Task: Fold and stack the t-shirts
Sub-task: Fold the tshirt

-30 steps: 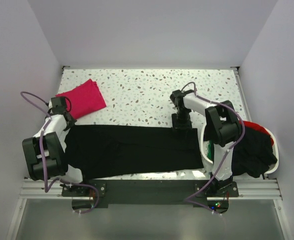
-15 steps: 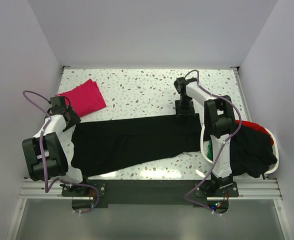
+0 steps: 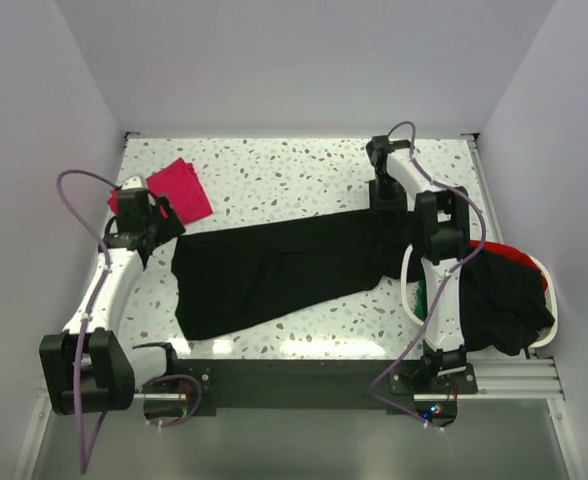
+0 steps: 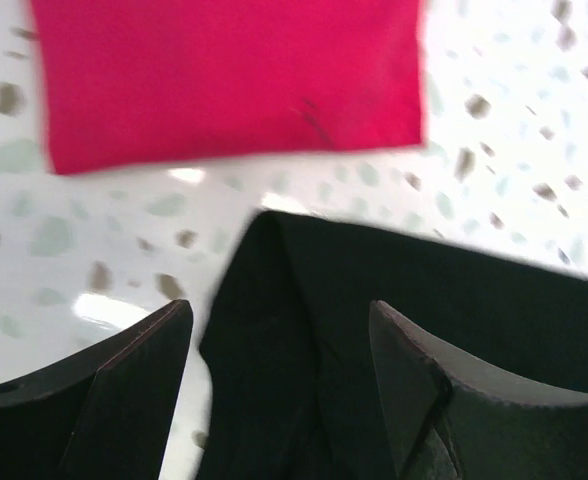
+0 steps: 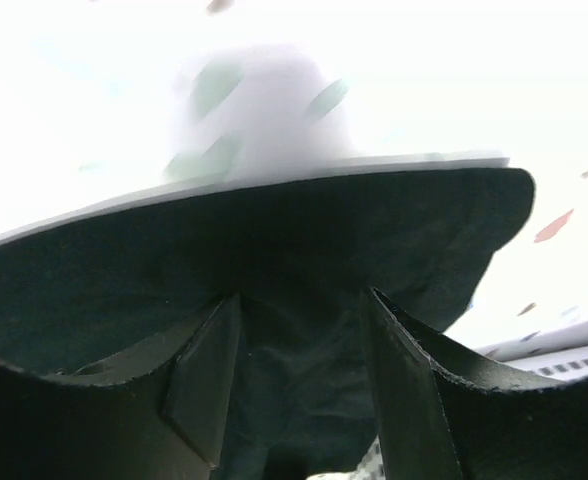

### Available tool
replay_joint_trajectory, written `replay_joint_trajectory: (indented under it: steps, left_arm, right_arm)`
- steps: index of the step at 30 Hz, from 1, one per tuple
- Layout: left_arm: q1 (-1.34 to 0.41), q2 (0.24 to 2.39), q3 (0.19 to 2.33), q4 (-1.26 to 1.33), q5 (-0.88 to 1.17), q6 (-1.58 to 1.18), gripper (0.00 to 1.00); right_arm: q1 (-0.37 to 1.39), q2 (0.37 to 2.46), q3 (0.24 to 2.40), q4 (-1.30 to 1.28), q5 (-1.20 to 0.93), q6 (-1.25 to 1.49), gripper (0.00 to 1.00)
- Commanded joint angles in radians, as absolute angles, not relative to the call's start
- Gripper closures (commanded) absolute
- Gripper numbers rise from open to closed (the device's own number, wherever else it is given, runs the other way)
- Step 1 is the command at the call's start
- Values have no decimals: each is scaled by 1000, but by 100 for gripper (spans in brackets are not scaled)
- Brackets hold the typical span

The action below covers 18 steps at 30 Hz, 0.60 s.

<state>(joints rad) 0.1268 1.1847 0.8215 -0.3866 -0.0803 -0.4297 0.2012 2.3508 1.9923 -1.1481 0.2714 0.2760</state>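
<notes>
A large black t-shirt [image 3: 274, 270] lies slanted across the table, its right end pulled toward the back. My right gripper [image 3: 382, 200] is half open on that end, and black cloth [image 5: 274, 230] bunches between its fingers [image 5: 204, 370]. My left gripper [image 3: 164, 228] hovers open just above the shirt's left corner [image 4: 274, 260], with nothing held between its fingers [image 4: 134, 380]. A magenta-pink t-shirt [image 3: 182, 188], folded to a small rectangle, lies at the back left; in the left wrist view it [image 4: 224, 80] sits just beyond the black corner.
A white basket [image 3: 410, 290] at the right edge holds a heap of black, red and green cloth [image 3: 514, 290]. The right arm's links pass over the basket's left rim. White walls close in the table on three sides.
My left gripper opened and let go of the black shirt's left end, then moved back. My right gripper dragged the right end toward the back, and the shirt slid right.
</notes>
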Motion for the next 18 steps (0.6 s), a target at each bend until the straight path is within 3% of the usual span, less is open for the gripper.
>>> replay_joint_trajectory:
  steps: [1, 6, 11, 14, 18]
  left_arm:
    - [9, 1144, 772, -423, -37, -527, 24]
    - [-145, 1088, 721, -423, -44, -647, 25]
    - [-209, 1095, 692, -400, -26, -707, 26]
    - [-258, 1111, 690, -368, -14, -756, 26]
    - [-317, 1140, 669, -315, -5, -810, 26]
  right_arm:
    - [169, 2413, 2090, -1127, 359, 226, 45]
    - [167, 2453, 2271, -1173, 313, 175, 44]
    - [179, 2384, 2312, -1163, 218, 193, 44]
    - [224, 2286, 2232, -1140, 193, 202, 44]
    - [323, 2120, 1958, -1060, 146, 238, 44]
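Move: The black t-shirt lies spread on the table, its middle some 28 cm right and 6 cm back of the left hand and 11 cm below; its far left corner is only about 3 cm ahead. The folded red t-shirt is roughly 12 cm ahead and 6 cm left of that hand. From the right hand, low at its far right part, the black shirt's middle is about 28 cm left, 15 cm back; the basket is some 23 cm right, 22 cm back. The open left hand sweeps about 15 cm right over the t-shirt; right drags it forward, then lifts off. ##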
